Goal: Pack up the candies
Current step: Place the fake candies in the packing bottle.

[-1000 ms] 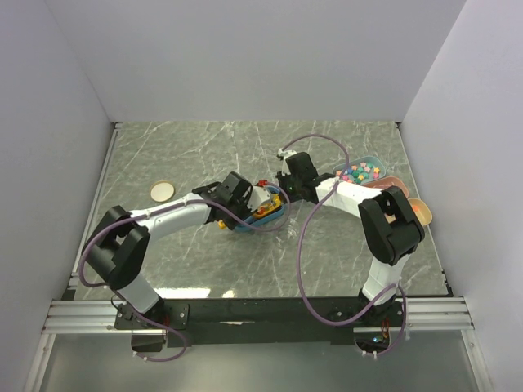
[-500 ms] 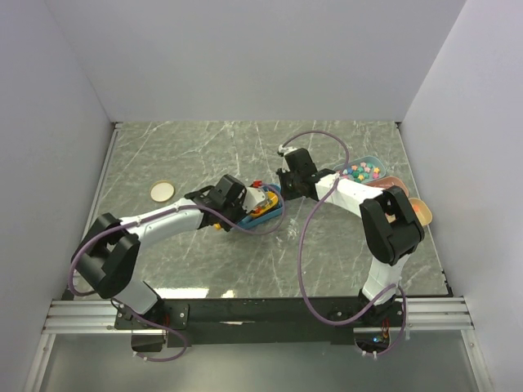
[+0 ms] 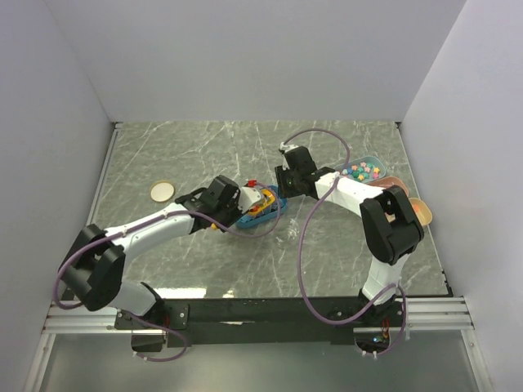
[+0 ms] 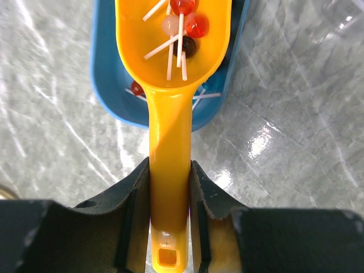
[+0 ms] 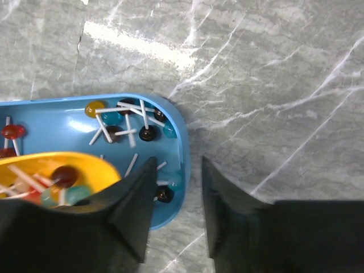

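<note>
The candies (image 5: 147, 133) are small round sweets on white sticks, blue, dark, red and amber, lying in a blue tray (image 5: 68, 122). More of the candies (image 4: 185, 25) sit in the bowl of a yellow scoop (image 4: 173, 62) held over the blue tray (image 4: 108, 85). My left gripper (image 4: 169, 176) is shut on the scoop's handle. My right gripper (image 5: 177, 170) is open and straddles the tray's end rim, one finger inside and one outside. From above, the tray (image 3: 274, 198) lies mid-table between the left gripper (image 3: 237, 204) and the right gripper (image 3: 282, 186).
A clear tub of pastel sweets (image 3: 360, 171) stands at the right behind my right arm. Orange bowls (image 3: 421, 211) sit by the right edge. A round tan lid (image 3: 163, 191) lies on the left. The table is grey marble with walls on three sides.
My right gripper has opened off the tray's rim. My left arm has lifted the scoop slightly.
</note>
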`<action>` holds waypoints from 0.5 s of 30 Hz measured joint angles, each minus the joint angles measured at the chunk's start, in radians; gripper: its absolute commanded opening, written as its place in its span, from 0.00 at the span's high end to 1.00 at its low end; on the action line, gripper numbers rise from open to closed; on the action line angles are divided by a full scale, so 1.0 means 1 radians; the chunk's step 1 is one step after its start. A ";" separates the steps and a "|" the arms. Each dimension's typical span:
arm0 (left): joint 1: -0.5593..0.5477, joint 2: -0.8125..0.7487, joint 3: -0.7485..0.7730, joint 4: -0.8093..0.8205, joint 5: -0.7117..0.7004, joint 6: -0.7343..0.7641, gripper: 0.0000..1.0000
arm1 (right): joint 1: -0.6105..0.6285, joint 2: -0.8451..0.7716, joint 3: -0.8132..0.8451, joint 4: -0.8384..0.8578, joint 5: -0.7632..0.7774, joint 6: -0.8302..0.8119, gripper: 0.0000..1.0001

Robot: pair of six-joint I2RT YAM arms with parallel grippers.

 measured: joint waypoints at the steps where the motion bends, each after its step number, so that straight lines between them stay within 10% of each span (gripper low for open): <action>1: 0.000 -0.012 0.000 0.000 0.000 0.000 0.99 | 0.000 -0.001 0.000 -0.002 0.000 0.001 0.52; 15: -0.014 -0.195 0.042 -0.193 0.039 0.075 0.99 | -0.080 -0.234 -0.012 -0.111 0.035 0.094 0.25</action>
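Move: The left hand holds the candy-laden orange scoop. The clear packing bottle stands about 16 cm to its right, 3 cm nearer the base and slightly lower, and the blue box's middle is 8 cm right, 4 ahead and 5 below. From the empty right hand the bottle is some 11 cm back and 2 right, a little lower. The box's middle is about 5 cm left, 4 back and 4 below it. Left lifts the loaded scoop some 5 cm and back; right opens, rising 8 cm and rightward from the box. ##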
